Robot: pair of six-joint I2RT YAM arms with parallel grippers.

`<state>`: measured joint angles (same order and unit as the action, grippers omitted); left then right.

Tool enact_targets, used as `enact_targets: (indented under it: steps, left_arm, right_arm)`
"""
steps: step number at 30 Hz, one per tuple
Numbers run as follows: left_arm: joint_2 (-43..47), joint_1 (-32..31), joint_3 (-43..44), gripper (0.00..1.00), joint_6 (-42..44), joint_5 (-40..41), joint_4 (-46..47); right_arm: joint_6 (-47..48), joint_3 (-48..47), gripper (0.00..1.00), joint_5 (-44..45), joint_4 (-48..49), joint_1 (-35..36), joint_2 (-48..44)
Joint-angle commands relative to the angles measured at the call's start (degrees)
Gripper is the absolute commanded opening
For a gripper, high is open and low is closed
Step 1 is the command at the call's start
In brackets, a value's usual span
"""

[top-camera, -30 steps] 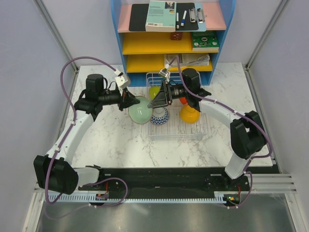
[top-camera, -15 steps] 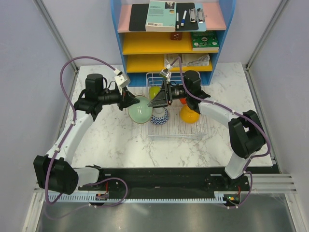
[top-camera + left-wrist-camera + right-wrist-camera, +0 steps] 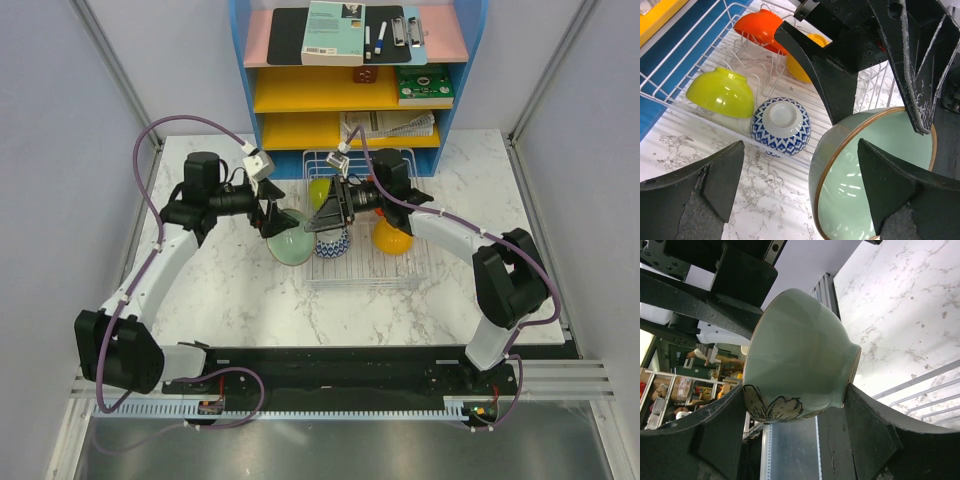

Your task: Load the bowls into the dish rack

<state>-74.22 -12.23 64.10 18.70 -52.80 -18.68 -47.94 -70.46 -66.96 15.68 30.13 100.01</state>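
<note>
The pale mint bowl hangs tilted at the left edge of the dish rack. My right gripper is shut on it; in the right wrist view its fingers press the foot and side of the mint bowl. My left gripper is open. In the left wrist view the mint bowl's rim stands between the spread jaws, untouched. Inside the rack lie a lime-green bowl, a blue-white bowl, a red bowl and an orange bowl.
The blue-and-yellow shelf unit stands right behind the rack, holding books and pens. Marble table extends in front and to the left of the rack. Both arms meet over the rack's left side.
My left gripper has opened and let go of the mint bowl's rim. The right gripper keeps hold of the bowl, which has shifted slightly lower.
</note>
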Motion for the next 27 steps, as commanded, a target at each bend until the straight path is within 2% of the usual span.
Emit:
enact_targets:
  steps: [1, 6, 8, 9, 11, 15, 19, 22, 27]
  left_arm:
    - [0.73, 0.89, 2.35, 1.00, 0.03, -0.55, 0.48]
    - [3.55, 6.33, 3.49, 1.00, -2.61, -5.90, 0.48]
    - [4.86, 10.88, 3.93, 1.00, -4.54, -9.84, 0.57]
    - [5.22, 12.13, 4.45, 1.00, -5.16, -11.00, 0.66]
    - [6.01, 18.52, 4.81, 1.00, -7.18, -13.20, 0.92]
    - [6.45, 25.40, 3.59, 1.00, -8.07, -11.81, -0.39]
    - [6.63, 30.49, 0.25, 1.00, -7.36, -8.21, -1.71]
    - [6.89, 33.57, -2.56, 1.00, -6.75, -8.37, -1.71]
    - [7.94, 38.59, -7.58, 1.00, -9.29, -10.93, 3.29]
  right_arm:
    - [9.35, -5.04, 0.00, 0.77, -7.67, -0.94, -3.59]
    - [15.23, -6.18, 0.00, 3.50, -13.03, -2.79, -4.64]
    - [18.66, -8.02, 0.00, 4.73, -19.44, -3.58, -4.73]
    - [23.81, -8.90, 0.00, 6.91, -22.33, -3.67, -4.65]
    - [29.02, -11.62, 0.00, 10.25, -31.21, -3.68, -5.08]
    - [40.18, -14.27, 0.00, 19.64, -41.24, -3.85, -6.49]
    - [46.26, -15.76, 0.00, 27.39, -48.45, -3.85, -9.73]
    - [50.72, -17.86, 0.00, 33.71, -53.29, -3.76, -11.67]
    - [56.63, -20.25, 0.00, 42.07, -59.35, -3.76, -13.78]
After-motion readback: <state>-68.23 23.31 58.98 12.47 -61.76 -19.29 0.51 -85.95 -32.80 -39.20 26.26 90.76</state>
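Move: The right hand already holds the green bowl and faces an open spot in the middle of the dish rack, about 8 cm forward, 13 cm right and 14 cm below. From this hand, the blue-patterned bowl is 5 cm right and 1 cm ahead, the lime bowl 4 cm right and 13 cm ahead, the yellow bowl 22 cm right and 2 cm ahead, all some 13 cm lower. From the open left hand that spot is roughly 9 cm forward, 21 cm right, 14 cm down. Keeping its grip on the green bowl's outside, the right hand carries it about 10 cm right and 5 cm forward, over the rack towards the gap among the loaded bowls, sinking slightly while the wrist rolls and the fingers tip some 30 degrees downward. The left hand, already wide open, clears the bowl's mouth, arcing up and back down as it sweeps about 18 cm left. ##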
